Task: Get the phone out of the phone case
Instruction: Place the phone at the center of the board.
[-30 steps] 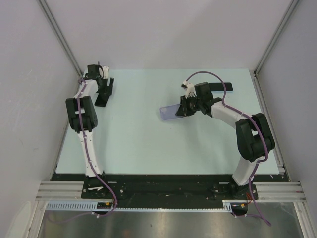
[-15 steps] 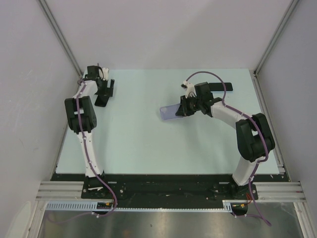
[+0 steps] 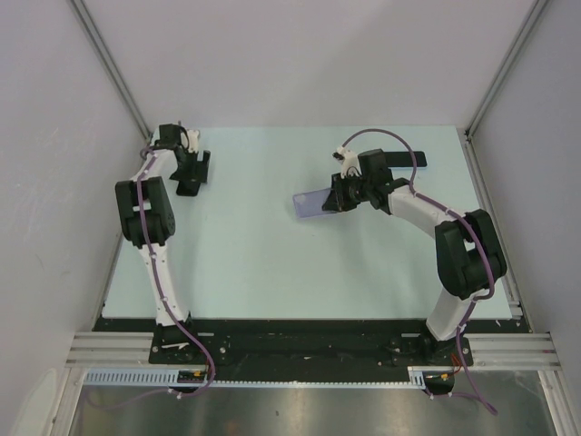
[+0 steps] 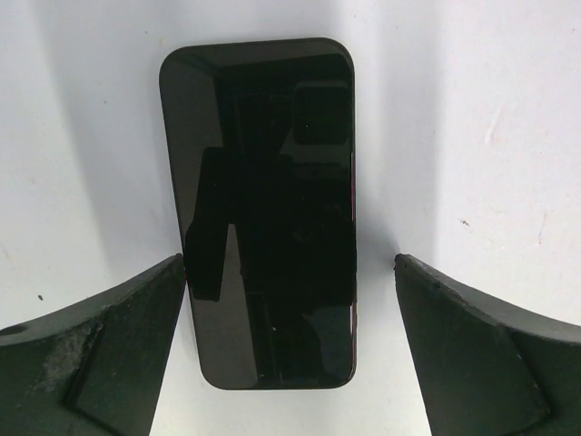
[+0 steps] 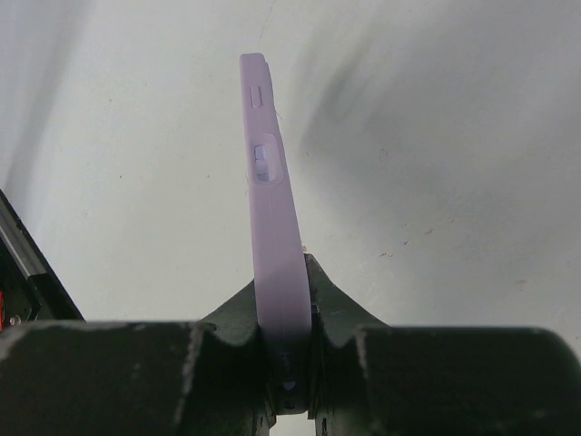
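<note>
The black phone [image 4: 263, 209] lies flat, screen up, on the pale table at the far left. My left gripper [image 4: 289, 263] hangs right over it, open, with one finger on each side of the phone's near end and a clear gap on the right. From above, that gripper [image 3: 192, 171] covers most of the phone. The lilac phone case [image 5: 272, 209] is empty and stands on edge, with my right gripper [image 5: 295, 300] shut on its near end. In the top view, the case [image 3: 311, 203] sticks out to the left of the right gripper [image 3: 336, 198], near the middle of the table.
A flat black object [image 3: 406, 160] lies at the back right, partly behind the right arm. Grey walls and aluminium rails [image 3: 490, 173] close in the table on both sides. A purple cable [image 3: 381, 136] loops over the right wrist.
My left gripper's jaws have spread wider around the phone and the left wrist has shifted slightly. The right gripper and the case have barely moved.
</note>
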Tool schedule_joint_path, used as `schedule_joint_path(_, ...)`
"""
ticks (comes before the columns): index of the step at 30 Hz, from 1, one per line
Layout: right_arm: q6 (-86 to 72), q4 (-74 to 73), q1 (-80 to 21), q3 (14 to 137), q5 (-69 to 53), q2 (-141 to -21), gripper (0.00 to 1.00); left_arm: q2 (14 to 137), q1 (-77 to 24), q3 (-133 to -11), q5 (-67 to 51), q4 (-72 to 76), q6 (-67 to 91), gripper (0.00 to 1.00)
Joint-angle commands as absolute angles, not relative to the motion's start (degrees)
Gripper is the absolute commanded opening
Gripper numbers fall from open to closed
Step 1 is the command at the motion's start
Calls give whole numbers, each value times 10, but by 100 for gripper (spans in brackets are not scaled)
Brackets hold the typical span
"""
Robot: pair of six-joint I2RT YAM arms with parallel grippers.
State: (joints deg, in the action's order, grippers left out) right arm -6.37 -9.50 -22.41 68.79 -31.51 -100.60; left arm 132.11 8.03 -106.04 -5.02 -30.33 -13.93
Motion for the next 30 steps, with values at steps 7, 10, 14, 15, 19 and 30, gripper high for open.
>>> schedule_joint_path(7,-59,-86,-222,706,-329,-976,0,1272,84,-1074,-54,-336,-127,100)
schedule_joint_path(10,-55,-89,-223,706,-338,-977,0,1239,84,-1077,-93,-337,-127,100)
schedule_joint_path(14,-43,-93,-226,706,-352,-976,0,1180,79,-1051,-163,-336,-134,100)
schedule_joint_path(15,-41,-94,-228,706,-356,-977,0,1168,76,-1043,-179,-335,-141,100)
schedule_joint_path(19,-20,-102,-241,705,-380,-979,0,1099,42,-991,-237,-331,-193,100)
schedule_joint_path(30,75,-156,-291,706,-491,-969,0,941,-63,-801,-517,-331,-367,100)
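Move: For the open left hand, the phone case gripped by the right hand is about 43 cm to its right, 14 cm back and roughly 7 cm higher; the bare phone lies just under its fingertips, some 2 cm ahead and 1 cm left. From the right hand the held case's middle is about 6 cm left, 2 cm ahead and 3 cm lower, with a second phone on the table 25 cm ahead, 24 cm right and 11 cm below. Open left hand rises 16 cm, swinging some 20 right towards the case; right hand draws the case back. ##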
